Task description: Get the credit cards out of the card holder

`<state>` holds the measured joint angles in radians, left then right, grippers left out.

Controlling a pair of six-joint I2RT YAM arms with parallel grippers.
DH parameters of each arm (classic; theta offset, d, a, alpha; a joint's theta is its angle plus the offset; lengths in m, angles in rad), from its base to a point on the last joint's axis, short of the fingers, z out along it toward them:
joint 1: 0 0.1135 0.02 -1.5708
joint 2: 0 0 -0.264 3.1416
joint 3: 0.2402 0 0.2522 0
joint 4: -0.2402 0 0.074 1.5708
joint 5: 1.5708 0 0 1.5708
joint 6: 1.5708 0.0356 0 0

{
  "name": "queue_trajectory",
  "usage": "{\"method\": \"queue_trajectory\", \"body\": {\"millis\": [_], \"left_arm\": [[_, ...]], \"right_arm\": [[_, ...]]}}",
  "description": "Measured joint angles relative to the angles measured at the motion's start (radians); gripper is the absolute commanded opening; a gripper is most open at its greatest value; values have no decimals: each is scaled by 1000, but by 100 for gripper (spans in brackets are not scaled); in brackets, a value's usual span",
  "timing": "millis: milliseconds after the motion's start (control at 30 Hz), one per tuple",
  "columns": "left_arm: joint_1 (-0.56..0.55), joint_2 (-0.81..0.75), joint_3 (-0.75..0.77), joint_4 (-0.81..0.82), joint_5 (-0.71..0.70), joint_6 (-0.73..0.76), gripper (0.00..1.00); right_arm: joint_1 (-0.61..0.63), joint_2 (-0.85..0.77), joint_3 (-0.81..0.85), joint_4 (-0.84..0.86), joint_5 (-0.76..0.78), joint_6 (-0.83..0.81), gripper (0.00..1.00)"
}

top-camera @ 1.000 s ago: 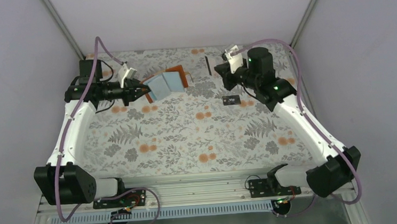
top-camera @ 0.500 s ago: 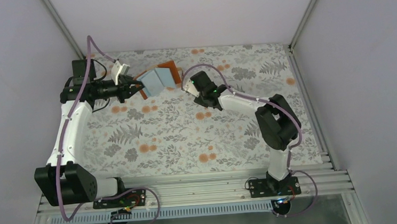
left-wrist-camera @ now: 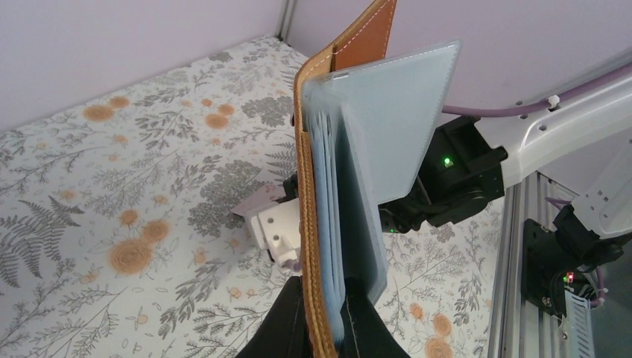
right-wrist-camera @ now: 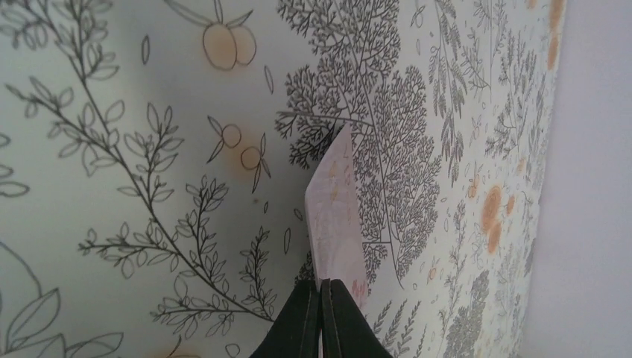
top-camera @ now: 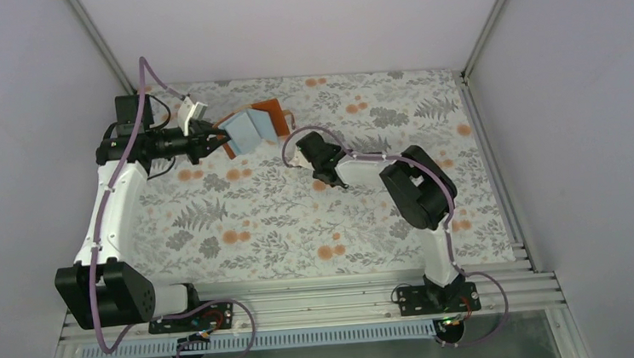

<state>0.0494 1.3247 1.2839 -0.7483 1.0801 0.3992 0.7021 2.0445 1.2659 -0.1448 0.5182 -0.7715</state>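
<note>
The card holder (top-camera: 251,128) hangs open above the far left of the table, rust-brown outside and pale blue-grey inside (left-wrist-camera: 391,127). My left gripper (top-camera: 218,140) is shut on its lower edge, the black fingers (left-wrist-camera: 294,324) pinching leather and pockets. Just right of the holder and lower down, my right gripper (top-camera: 296,157) is shut on a pale pink credit card (right-wrist-camera: 335,216). That card sticks out beyond the tips (right-wrist-camera: 322,287) over the tablecloth. The same pink card (left-wrist-camera: 257,203) shows behind the holder in the left wrist view.
A floral tablecloth (top-camera: 300,223) covers the table. The right arm (top-camera: 408,185) folds across the middle right. Grey walls and metal posts (top-camera: 482,38) close in the back and sides, and a rail (top-camera: 306,304) runs along the near edge.
The right arm has swung from the far right to the middle by the holder, dropping low over the table with the pink card. The left gripper shifted the holder a little.
</note>
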Motion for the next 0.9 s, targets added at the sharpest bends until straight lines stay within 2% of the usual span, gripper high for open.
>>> {"method": "queue_trajectory", "body": {"millis": [300, 600, 667, 800, 900], "left_arm": [[0, 0, -8, 3, 0, 0, 2], [0, 0, -9, 7, 2, -1, 2], [0, 0, -9, 7, 4, -1, 3], [0, 0, -9, 7, 5, -1, 2], [0, 0, -9, 7, 8, -1, 2]], "right_arm": [[13, 2, -37, 32, 6, -49, 4], [30, 2, -40, -8, -3, -18, 8], [30, 2, -40, -24, -14, -9, 13], [31, 2, -26, -54, -14, 18, 31], [31, 2, -14, -59, -16, 38, 37]]}}
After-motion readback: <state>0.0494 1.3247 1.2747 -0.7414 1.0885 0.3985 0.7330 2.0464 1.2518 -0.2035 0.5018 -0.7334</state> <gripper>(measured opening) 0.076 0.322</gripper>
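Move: The pink VIP card is already shut in the right fingers, its middle about 3 cm ahead, 1 cm to the left and 2 cm below them, close over the table. The dark card laid down earlier lies about 11 cm to the right of this hand and 4 cm back. The card holder hangs some 15 cm to its left, 8 cm back and 27 cm higher. From the left hand, the VIP card is about 14 cm ahead, 20 cm to the right and 29 cm below. Ease the right gripper back and down together, roughly 2 cm each way, drawing the VIP card's held end down to the patterned table top. Then spread the fingers about a third of their range to let go, starting to lift slightly as they part. Hold the left gripper still, its pinch kept on the card holder. ##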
